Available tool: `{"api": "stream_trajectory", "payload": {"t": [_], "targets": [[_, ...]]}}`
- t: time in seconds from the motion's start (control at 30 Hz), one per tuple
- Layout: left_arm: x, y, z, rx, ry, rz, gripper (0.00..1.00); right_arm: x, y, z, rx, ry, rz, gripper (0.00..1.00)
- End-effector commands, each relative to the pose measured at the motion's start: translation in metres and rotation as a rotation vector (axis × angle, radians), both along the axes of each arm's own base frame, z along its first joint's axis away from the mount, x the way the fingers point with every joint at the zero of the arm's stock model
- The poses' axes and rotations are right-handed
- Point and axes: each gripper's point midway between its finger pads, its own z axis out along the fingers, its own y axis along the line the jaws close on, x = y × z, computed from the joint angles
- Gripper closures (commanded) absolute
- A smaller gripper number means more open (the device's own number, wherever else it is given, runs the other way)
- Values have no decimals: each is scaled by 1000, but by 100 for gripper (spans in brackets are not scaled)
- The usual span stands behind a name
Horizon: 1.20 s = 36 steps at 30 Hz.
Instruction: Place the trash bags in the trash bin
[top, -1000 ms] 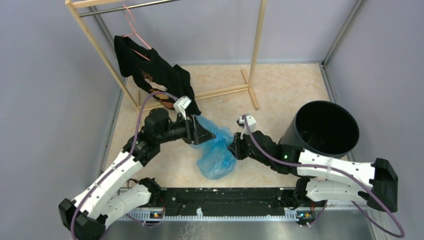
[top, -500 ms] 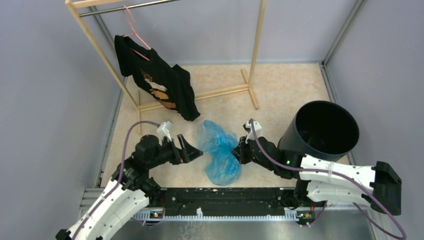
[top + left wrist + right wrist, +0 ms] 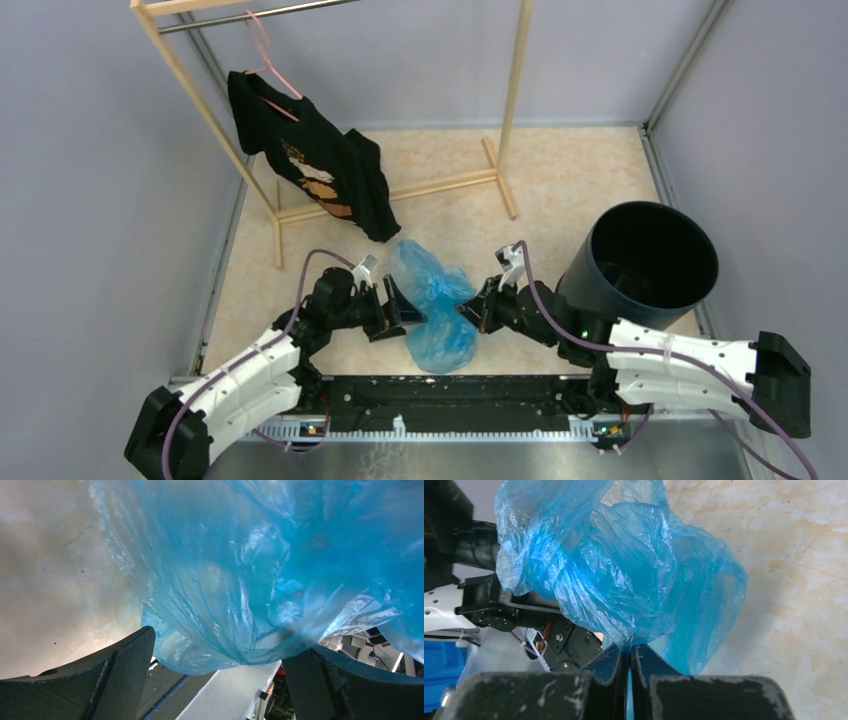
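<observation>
The light-blue trash bag (image 3: 434, 305) hangs crumpled over the floor between my two grippers; it also fills the left wrist view (image 3: 260, 570) and the right wrist view (image 3: 624, 575). My right gripper (image 3: 468, 313) is shut on a pinch of the bag's right edge (image 3: 628, 647). My left gripper (image 3: 402, 310) is open, its jaws wide on either side of the bag's lower left part (image 3: 220, 655), not pinching it. The black trash bin (image 3: 645, 255) stands upright and open at the right, behind the right arm.
A wooden clothes rack (image 3: 505, 130) stands at the back, with a black shirt (image 3: 315, 165) on a pink hanger. Grey walls close in on the left, back and right. The black base rail (image 3: 440, 395) runs along the near edge.
My left gripper let go of the bag's top, pulled back and down, then came in again open at the bag's left side. The bag sagged lower. The right gripper kept its hold.
</observation>
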Motion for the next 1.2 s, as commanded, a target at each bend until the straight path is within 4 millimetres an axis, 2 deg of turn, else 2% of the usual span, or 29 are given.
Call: {"api": "stream_trajectory", "payload": {"t": [0.0,0.17,0.2,0.37,0.43,0.5,0.67,0.73,0.87,0.93,1.0,1.07,1.1,1.17], "targets": [[15,-16,26,-119,-112,-19,4,-6,7,21,102,-8,24,100],[37,-18,35,-62,-194,8,17,-7,-1,19,95,-7,14,100],[41,-18,38,-48,-210,11,17,-7,-2,20,91,-9,13,100],[62,-10,55,41,-290,67,2,-6,-5,19,60,-29,16,100],[67,-8,63,53,-330,82,2,-6,-4,18,51,-34,23,100],[69,-9,68,41,-360,86,7,-5,-2,17,40,-36,25,100],[70,-20,67,1,-370,35,38,-4,2,14,24,-33,32,100],[73,-18,63,40,-377,31,58,-3,2,12,5,-31,28,100],[84,-2,73,165,-462,59,97,1,0,2,-48,-18,4,87],[94,10,90,235,-545,91,100,5,-5,-4,-84,-14,-24,79],[106,21,123,293,-667,122,100,11,-13,-9,-138,-7,-74,61],[114,27,172,322,-807,126,100,21,-20,-5,-180,-20,-131,28],[116,27,199,334,-886,112,100,24,-23,-2,-201,-30,-149,18],[110,24,255,293,-1017,82,100,30,-27,6,-231,-49,-175,7]]}}
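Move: The trash bag is bunched between the hands: its middle lies about 6 cm right and 4 cm ahead of the left hand's open fingers, some 2 cm below them. From the right fingers, already shut on its near side, it is about 6 cm left and 1 cm ahead, 6 cm lower. The bin stands roughly 37 cm right and 5 cm ahead of the right hand; the shirt hem is 19 cm ahead and 7 cm left of the left one. The trash bag passes from right grip to left: the left hand moves forward and up about 6 cm along it, dips slightly and shuts on its film, then climbs some 10 cm and edges forward, tipping up nearly 40 degrees overall. The right hand stays close, sinks a few centimetres and opens, letting go. ##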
